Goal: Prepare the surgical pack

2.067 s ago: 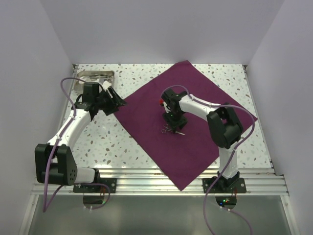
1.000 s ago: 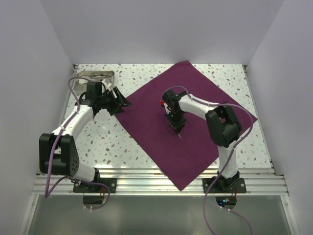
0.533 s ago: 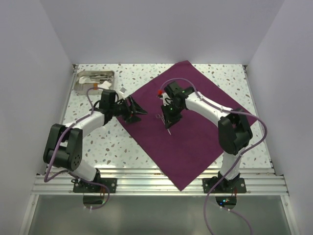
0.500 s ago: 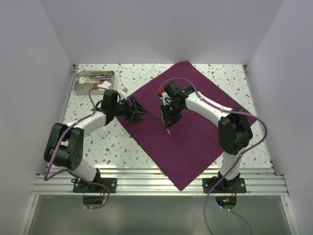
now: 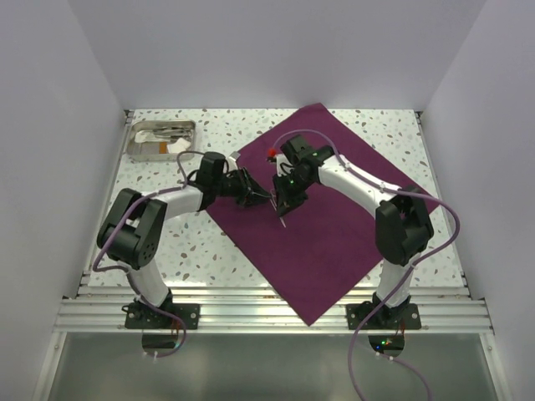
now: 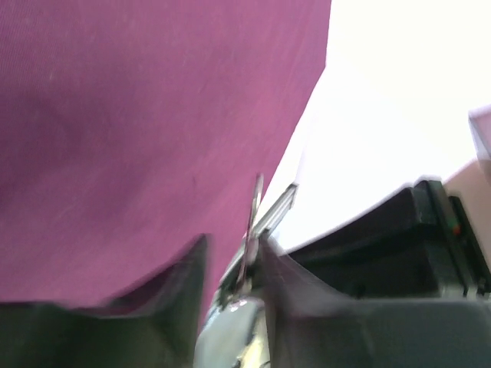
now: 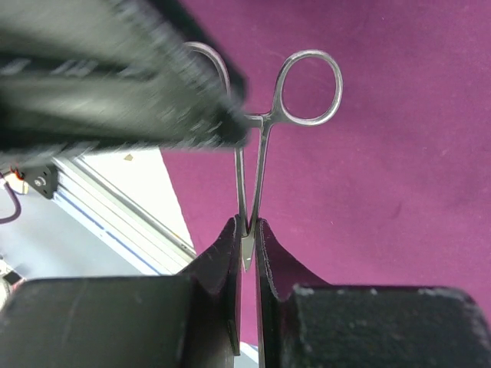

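The surgical pack is a purple-maroon cloth [image 5: 334, 225] spread flat as a diamond over the right half of the table. My right gripper [image 5: 284, 203] hovers above the cloth's left part, shut on the tip end of steel forceps [image 7: 261, 153]. The forceps' two finger rings point away from it. My left gripper [image 5: 263, 199] has reached in from the left and meets the forceps at the ring end. In the left wrist view its fingers [image 6: 270, 261] straddle the forceps handle [image 6: 253, 207]. One finger is against the metal and a gap shows beside the other, so it is open.
A metal tray [image 5: 134, 140] holding several instruments stands at the back left corner. Speckled tabletop [image 5: 184, 242] shows left of the cloth. White walls close in on three sides, and an aluminium rail [image 5: 267, 313] runs along the near edge.
The left arm has swung right from near the tray onto the cloth, and its jaws have narrowed round the forceps' ring end. The right gripper has carried the forceps up and slightly left.
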Controlling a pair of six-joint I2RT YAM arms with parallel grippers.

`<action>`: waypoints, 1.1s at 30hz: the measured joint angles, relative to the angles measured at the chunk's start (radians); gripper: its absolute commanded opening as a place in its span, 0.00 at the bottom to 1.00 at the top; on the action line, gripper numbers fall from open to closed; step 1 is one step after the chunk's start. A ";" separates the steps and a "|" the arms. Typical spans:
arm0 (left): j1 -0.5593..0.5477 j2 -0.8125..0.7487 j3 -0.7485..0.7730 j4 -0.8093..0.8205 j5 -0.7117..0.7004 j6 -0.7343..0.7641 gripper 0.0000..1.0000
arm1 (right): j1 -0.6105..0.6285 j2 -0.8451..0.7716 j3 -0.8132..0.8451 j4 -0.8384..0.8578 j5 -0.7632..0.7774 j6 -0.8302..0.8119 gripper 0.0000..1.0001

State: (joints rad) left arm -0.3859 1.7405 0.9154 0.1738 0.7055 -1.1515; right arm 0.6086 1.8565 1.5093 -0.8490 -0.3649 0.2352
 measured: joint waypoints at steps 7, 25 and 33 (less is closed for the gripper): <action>0.001 0.108 0.104 0.043 0.039 -0.045 0.00 | -0.010 0.004 0.047 -0.032 0.041 -0.002 0.33; 0.512 0.249 0.459 0.037 -0.171 -0.113 0.00 | -0.228 0.010 0.069 -0.078 0.083 0.006 0.47; 0.628 0.433 0.686 -0.024 -0.322 -0.148 0.00 | -0.228 0.116 0.160 -0.096 0.082 0.006 0.47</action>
State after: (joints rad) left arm 0.2417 2.1738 1.6012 0.1501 0.3832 -1.2991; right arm 0.3805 1.9724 1.6695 -0.9451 -0.2832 0.2413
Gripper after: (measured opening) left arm 0.026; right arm 0.469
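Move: The clamp, already held near its tips by the right fingers, has its middle about 4 cm back and 2 cm right of the closing left hand, at much the same height. From the left hand the tray lies some 22 cm ahead, 36 cm left and 9 cm down, with the gauze in it about 19 cm ahead and 32 cm left. From the right hand the clamp's middle is about 4 cm ahead and 2 cm left. Left pinches the clamp; right opens, retreating forward-right; left carries it about 45 cm left and forward to the tray. ##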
